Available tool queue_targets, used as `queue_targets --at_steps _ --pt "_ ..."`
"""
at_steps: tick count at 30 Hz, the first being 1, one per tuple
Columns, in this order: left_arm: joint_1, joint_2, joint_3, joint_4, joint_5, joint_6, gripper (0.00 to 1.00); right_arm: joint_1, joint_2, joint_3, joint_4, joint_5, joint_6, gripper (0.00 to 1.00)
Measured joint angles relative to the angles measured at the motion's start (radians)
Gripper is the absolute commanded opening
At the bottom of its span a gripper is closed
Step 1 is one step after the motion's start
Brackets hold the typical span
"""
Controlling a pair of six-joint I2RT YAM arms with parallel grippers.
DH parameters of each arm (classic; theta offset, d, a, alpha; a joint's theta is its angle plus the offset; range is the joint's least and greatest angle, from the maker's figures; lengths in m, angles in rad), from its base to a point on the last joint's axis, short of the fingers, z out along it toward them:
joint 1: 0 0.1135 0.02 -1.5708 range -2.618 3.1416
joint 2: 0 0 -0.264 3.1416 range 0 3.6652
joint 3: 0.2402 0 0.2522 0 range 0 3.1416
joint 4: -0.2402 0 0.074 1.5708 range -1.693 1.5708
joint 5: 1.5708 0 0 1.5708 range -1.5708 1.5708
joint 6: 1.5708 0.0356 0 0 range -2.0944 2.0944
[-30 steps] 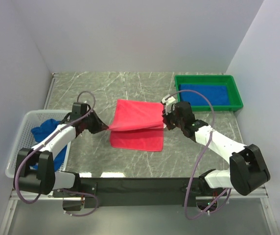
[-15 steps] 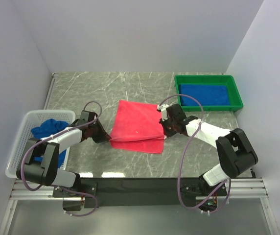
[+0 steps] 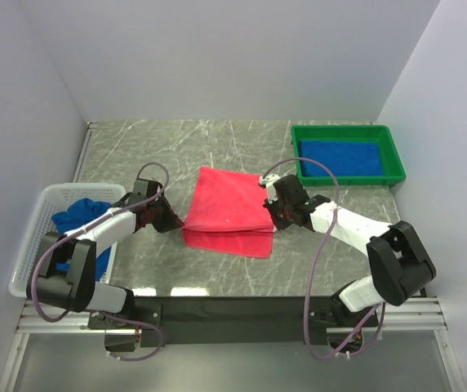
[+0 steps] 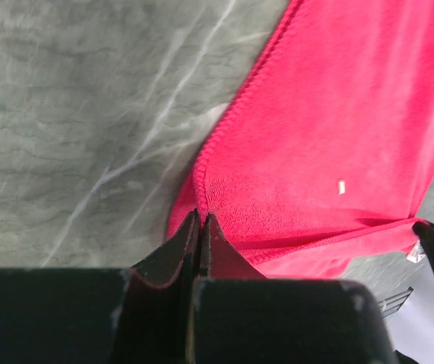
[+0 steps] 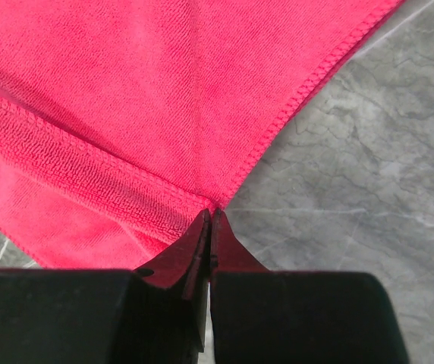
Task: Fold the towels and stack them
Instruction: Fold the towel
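A pink-red towel (image 3: pixel 229 214) lies folded in two on the marble table, its upper layer almost covering the lower one. My left gripper (image 3: pixel 180 224) is shut on the upper layer's left near corner; in the left wrist view the hem of the towel (image 4: pixel 338 114) runs into the closed tips of the left gripper (image 4: pixel 200 217). My right gripper (image 3: pixel 272 215) is shut on the right near corner, which in the right wrist view is a corner of the towel (image 5: pixel 126 98) meeting the right gripper (image 5: pixel 211 214). One blue towel (image 3: pixel 341 159) lies flat in the tray. Another blue towel (image 3: pixel 77 216) is crumpled in the basket.
The green tray (image 3: pixel 349 129) stands at the back right. The white lattice basket (image 3: pixel 31 245) sits at the left edge, beside the left arm. Grey walls close the table on three sides.
Both grippers came down and toward the near side with the towel's upper layer. That layer, raised a second ago, now lies nearly flat over the lower one.
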State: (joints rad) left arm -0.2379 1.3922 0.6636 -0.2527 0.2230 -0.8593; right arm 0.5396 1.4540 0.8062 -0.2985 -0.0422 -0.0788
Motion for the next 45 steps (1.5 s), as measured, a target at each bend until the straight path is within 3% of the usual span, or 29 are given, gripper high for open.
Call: queue_targets --at_steps 14,24,28,30,33,34,37,45 --pt "-0.039 -0.097 0.008 -0.066 -0.056 0.001 0.01 0.08 -0.094 -0.001 -0.077 0.073 0.01 0.04" --pt "-0.081 -0.019 -0.063 -0.032 -0.072 -0.011 0.11 0.177 0.069 0.019 -0.154 0.038 -0.062 0.1" --pt "-0.087 -0.027 -0.071 -0.021 -0.082 -0.021 0.25 0.184 0.086 0.031 -0.17 0.042 -0.087 0.22" --pt "-0.088 -0.042 -0.074 -0.023 -0.09 -0.024 0.31 0.184 0.085 0.031 -0.18 0.043 -0.105 0.33" --pt "-0.091 -0.094 -0.094 -0.034 -0.1 -0.027 0.51 0.185 0.077 0.032 -0.209 0.037 -0.137 0.4" --pt "-0.093 -0.116 -0.1 -0.042 -0.102 -0.031 0.62 0.185 0.071 0.032 -0.227 0.031 -0.146 0.41" --pt "-0.106 -0.196 -0.108 -0.076 -0.11 -0.042 0.77 0.186 0.041 0.038 -0.301 0.003 -0.171 0.47" --pt "-0.12 -0.359 -0.066 -0.2 -0.151 -0.023 0.79 0.105 -0.149 0.049 -0.286 -0.066 -0.13 0.57"
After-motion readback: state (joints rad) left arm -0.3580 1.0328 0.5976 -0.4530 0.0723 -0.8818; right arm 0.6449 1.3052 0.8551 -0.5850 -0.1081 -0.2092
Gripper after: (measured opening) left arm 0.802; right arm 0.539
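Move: Each hand already pinches a near corner of the red towel's raised upper layer, aimed at the lower layer's near edge. That edge's left corner is about 5 cm back from the left hand, 0 to the side; its right corner some 6 cm back and 1 cm left of the right hand; both about 3 cm below. The towel's far left corner lies 14 cm ahead and 5 cm right of the left hand; the green tray 20 cm ahead and 18 cm right of the right hand. Both hands keep the towel's corners pinched as they rise about 2 cm, then draw back and sink, the left some 3 cm back, the right nearly 6, towards the lower layer's near edge. There they let go: the left opens wide, eases back and climbs; the right opens about halfway while turning counter-clockwise roughly 20 degrees, backs farther, then swings forward and up off the towel. ##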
